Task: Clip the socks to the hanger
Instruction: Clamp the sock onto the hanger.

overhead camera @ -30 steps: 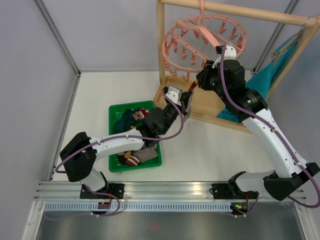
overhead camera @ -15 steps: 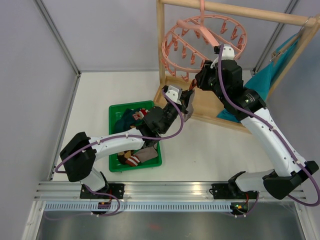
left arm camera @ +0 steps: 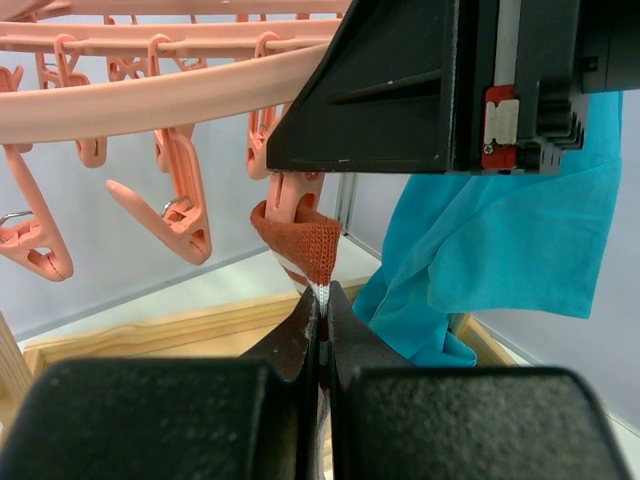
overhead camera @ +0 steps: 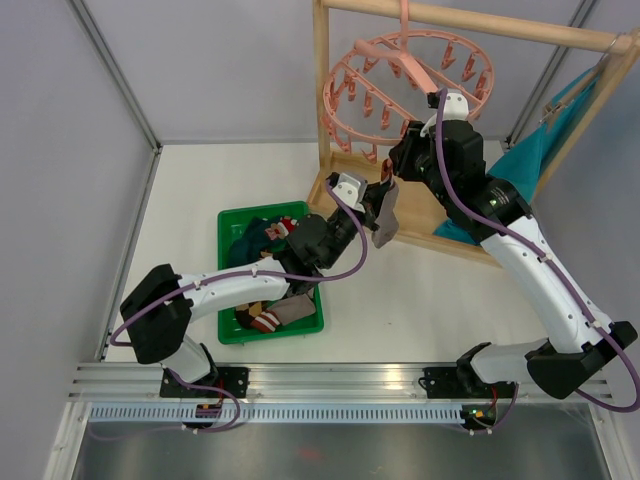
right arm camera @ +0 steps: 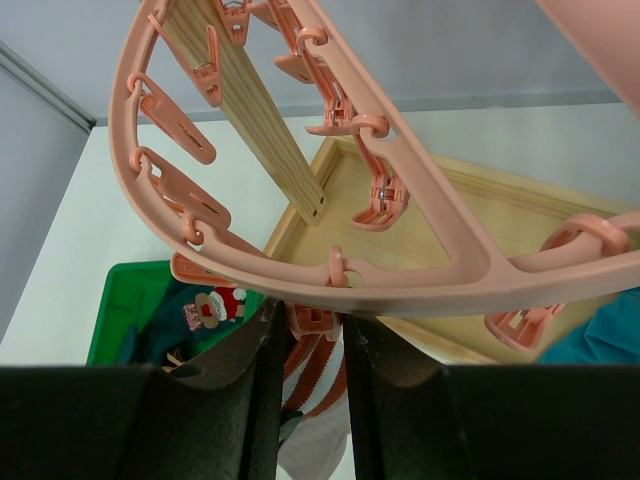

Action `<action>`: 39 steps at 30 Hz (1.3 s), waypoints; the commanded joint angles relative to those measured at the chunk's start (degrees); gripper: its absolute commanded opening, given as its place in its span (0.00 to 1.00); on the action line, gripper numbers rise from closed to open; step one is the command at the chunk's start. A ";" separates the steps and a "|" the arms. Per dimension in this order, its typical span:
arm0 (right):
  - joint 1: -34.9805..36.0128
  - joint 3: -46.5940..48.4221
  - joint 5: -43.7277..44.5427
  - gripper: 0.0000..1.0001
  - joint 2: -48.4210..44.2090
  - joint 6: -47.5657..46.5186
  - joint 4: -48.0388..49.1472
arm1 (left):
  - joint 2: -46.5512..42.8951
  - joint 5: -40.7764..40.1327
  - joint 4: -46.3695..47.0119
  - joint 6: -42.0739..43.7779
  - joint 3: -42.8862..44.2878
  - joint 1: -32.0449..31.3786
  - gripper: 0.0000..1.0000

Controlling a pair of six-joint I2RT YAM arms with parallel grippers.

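The pink hanger (overhead camera: 400,75) hangs from the wooden rail, its ring (right arm camera: 430,280) crossing the right wrist view. My right gripper (right arm camera: 312,325) is shut on one dangling clip peg (right arm camera: 325,322) under the ring. My left gripper (left arm camera: 322,300) is shut on a sock's red-and-white striped cuff (left arm camera: 305,235), holding it up against that peg (left arm camera: 292,190). The sock's grey body (overhead camera: 385,222) hangs below the left gripper (overhead camera: 375,195). More socks lie in the green bin: a dark teal one with a red-white motif (right arm camera: 210,305) and a brown one (overhead camera: 280,315).
The green bin (overhead camera: 228,330) sits on the table left of the wooden frame's base (right arm camera: 480,210). A bright teal cloth (left arm camera: 490,240) hangs at the right of the frame. Other pegs (left arm camera: 180,215) dangle close around the held one.
The sock's grey body has swung out into view to the right of the left gripper. The right arm barely moved. Both grippers stay shut.
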 commanded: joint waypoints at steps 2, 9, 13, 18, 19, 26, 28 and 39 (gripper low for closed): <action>0.31 -0.09 0.65 0.00 -1.08 1.14 1.66 | 0.66 -1.40 3.51 -0.26 2.57 -0.28 0.02; 0.40 0.08 0.56 0.00 -1.70 1.05 1.57 | 1.02 -3.51 2.01 0.01 3.72 -0.28 0.02; 0.31 0.08 0.57 0.00 -1.78 1.05 1.57 | 1.37 -3.52 1.92 0.01 3.72 -0.37 0.02; 0.31 0.08 0.30 0.00 -1.70 1.05 1.40 | 1.72 -2.90 1.57 0.01 4.07 -0.28 0.02; 0.31 0.08 0.30 0.00 -1.78 1.05 1.40 | 1.63 -2.90 1.65 0.01 4.16 -0.28 0.02; 0.40 -0.27 0.13 0.36 -2.14 1.49 1.31 | 1.63 -2.82 1.74 -0.16 4.33 -0.37 0.02; 0.31 -0.53 0.13 0.46 -2.49 1.40 1.31 | 1.63 -2.81 1.66 -0.17 4.42 -0.37 0.02; 0.31 -1.32 -2.59 0.72 -6.35 1.49 0.95 | -0.65 -4.83 0.08 -2.01 3.81 0.33 0.02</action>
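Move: The clip on the hanger's near rim already sits squeezed between the right fingers. From the left hand it is about 3 cm ahead, 3 cm right and 4 cm up. The striped sock cuff is in its mouth, some 2 cm below the right hand point, with the rim about 3 cm above that point. The next clip hangs roughly 4 cm left and 2 cm ahead of the right hand. Right fingers open wide, releasing the clip, and back off up about 2 cm; left keeps pinching the sock. ##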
